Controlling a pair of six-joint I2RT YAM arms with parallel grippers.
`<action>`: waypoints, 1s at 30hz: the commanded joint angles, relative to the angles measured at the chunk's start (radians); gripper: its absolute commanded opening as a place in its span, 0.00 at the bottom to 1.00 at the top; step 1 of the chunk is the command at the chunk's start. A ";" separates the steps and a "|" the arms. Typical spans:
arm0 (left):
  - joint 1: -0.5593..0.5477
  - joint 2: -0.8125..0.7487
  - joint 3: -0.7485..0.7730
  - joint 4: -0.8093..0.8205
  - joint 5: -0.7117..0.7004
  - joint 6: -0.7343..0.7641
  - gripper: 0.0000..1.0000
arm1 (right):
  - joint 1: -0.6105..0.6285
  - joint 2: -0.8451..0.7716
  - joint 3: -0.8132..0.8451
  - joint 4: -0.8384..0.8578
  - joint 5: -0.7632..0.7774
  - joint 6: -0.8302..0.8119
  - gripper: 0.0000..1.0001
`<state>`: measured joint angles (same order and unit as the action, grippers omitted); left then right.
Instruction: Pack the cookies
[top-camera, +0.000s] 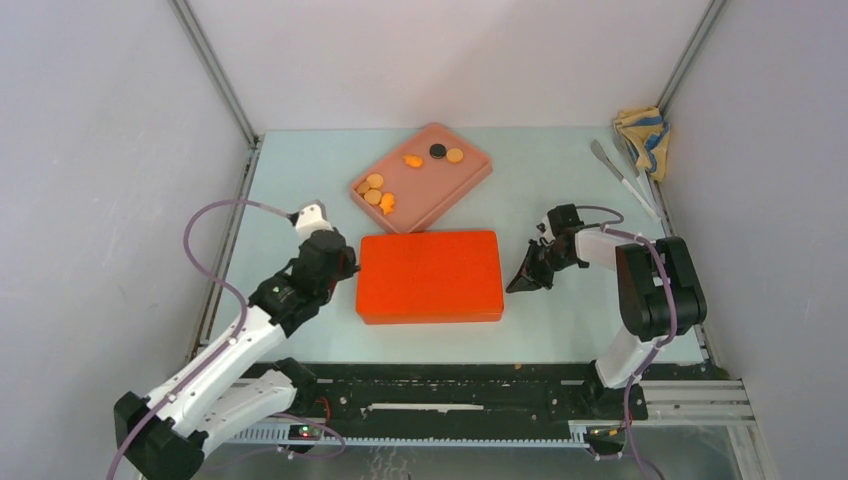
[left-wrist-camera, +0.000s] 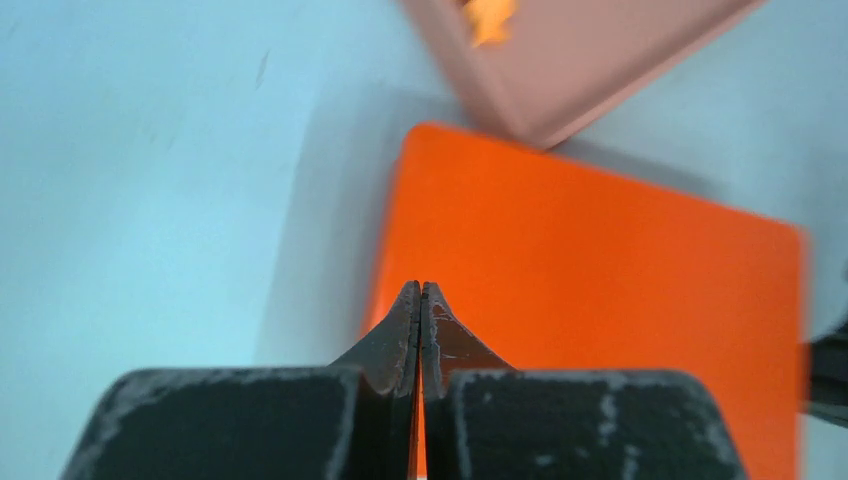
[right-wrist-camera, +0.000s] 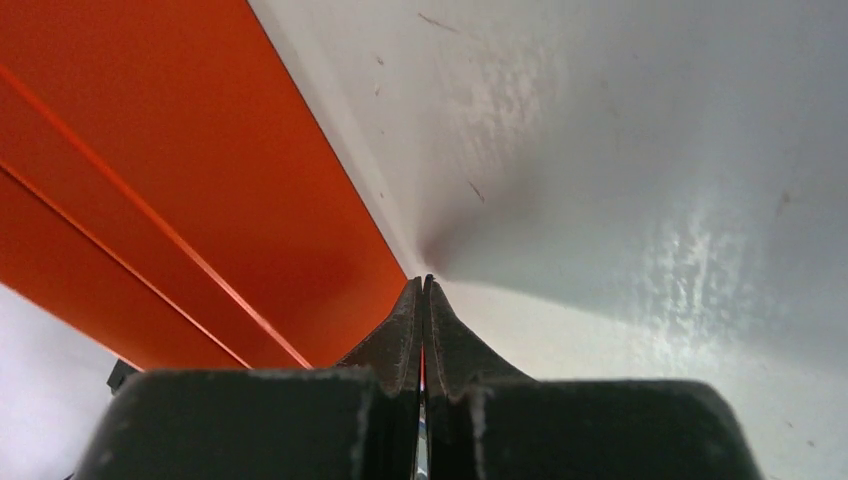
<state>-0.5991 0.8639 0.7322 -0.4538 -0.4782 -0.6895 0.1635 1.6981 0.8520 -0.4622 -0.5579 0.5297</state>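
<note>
Several cookies (top-camera: 375, 181), mostly orange with one black (top-camera: 437, 151), lie in a pink tray (top-camera: 455, 190) at the back middle of the table. A closed orange box (top-camera: 430, 275) lies just in front of the tray. My left gripper (top-camera: 351, 269) is shut and empty at the box's left edge; in the left wrist view its tips (left-wrist-camera: 421, 288) sit over the box (left-wrist-camera: 600, 300), with the tray (left-wrist-camera: 560, 80) and one orange cookie (left-wrist-camera: 488, 18) beyond. My right gripper (top-camera: 516, 286) is shut and empty, low at the box's right edge; in the right wrist view its tips (right-wrist-camera: 422, 281) rest by the box side (right-wrist-camera: 200, 190).
A yellow and blue cloth (top-camera: 642, 135) lies bunched in the back right corner. Two long thin utensils (top-camera: 622, 178) lie beside it near the right wall. Grey walls close in the table on the left, back and right.
</note>
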 joint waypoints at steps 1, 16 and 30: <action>0.010 0.069 -0.106 -0.158 -0.098 -0.102 0.00 | 0.020 0.017 0.050 0.040 0.002 0.011 0.00; -0.036 0.352 -0.067 -0.011 0.063 -0.117 0.00 | 0.103 0.052 0.071 0.052 -0.065 0.018 0.00; -0.069 0.326 -0.028 -0.011 0.140 -0.091 0.00 | 0.122 -0.164 0.106 -0.085 0.302 0.108 0.00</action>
<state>-0.6312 1.2079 0.6758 -0.5610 -0.4759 -0.7521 0.2886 1.6733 0.8989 -0.4923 -0.3824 0.5743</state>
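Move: The lidded box's middle is around 15 cm to the right of my left hand, 1 cm ahead and 14 cm down, so the box's left side lies almost beneath me. The pink tray sits about 20 cm beyond the box's middle, and the orange fish-shaped cookie in it is roughly 16 cm ahead of my left hand and 5 cm to its right. My right hand is down beside the box's right side, with the middle about 15 cm left, 3 cm ahead and 2 cm higher. I sink my shut left fingers about 14 cm, drawing back and swinging out a few centimetres left, tipping them some 25 degrees further down. Then I bring them back about 3 cm to the right, against the box's left side, rising slightly. My right hand, also shut, works leftward about 2 cm against the right side, then eases back about 1 cm. ##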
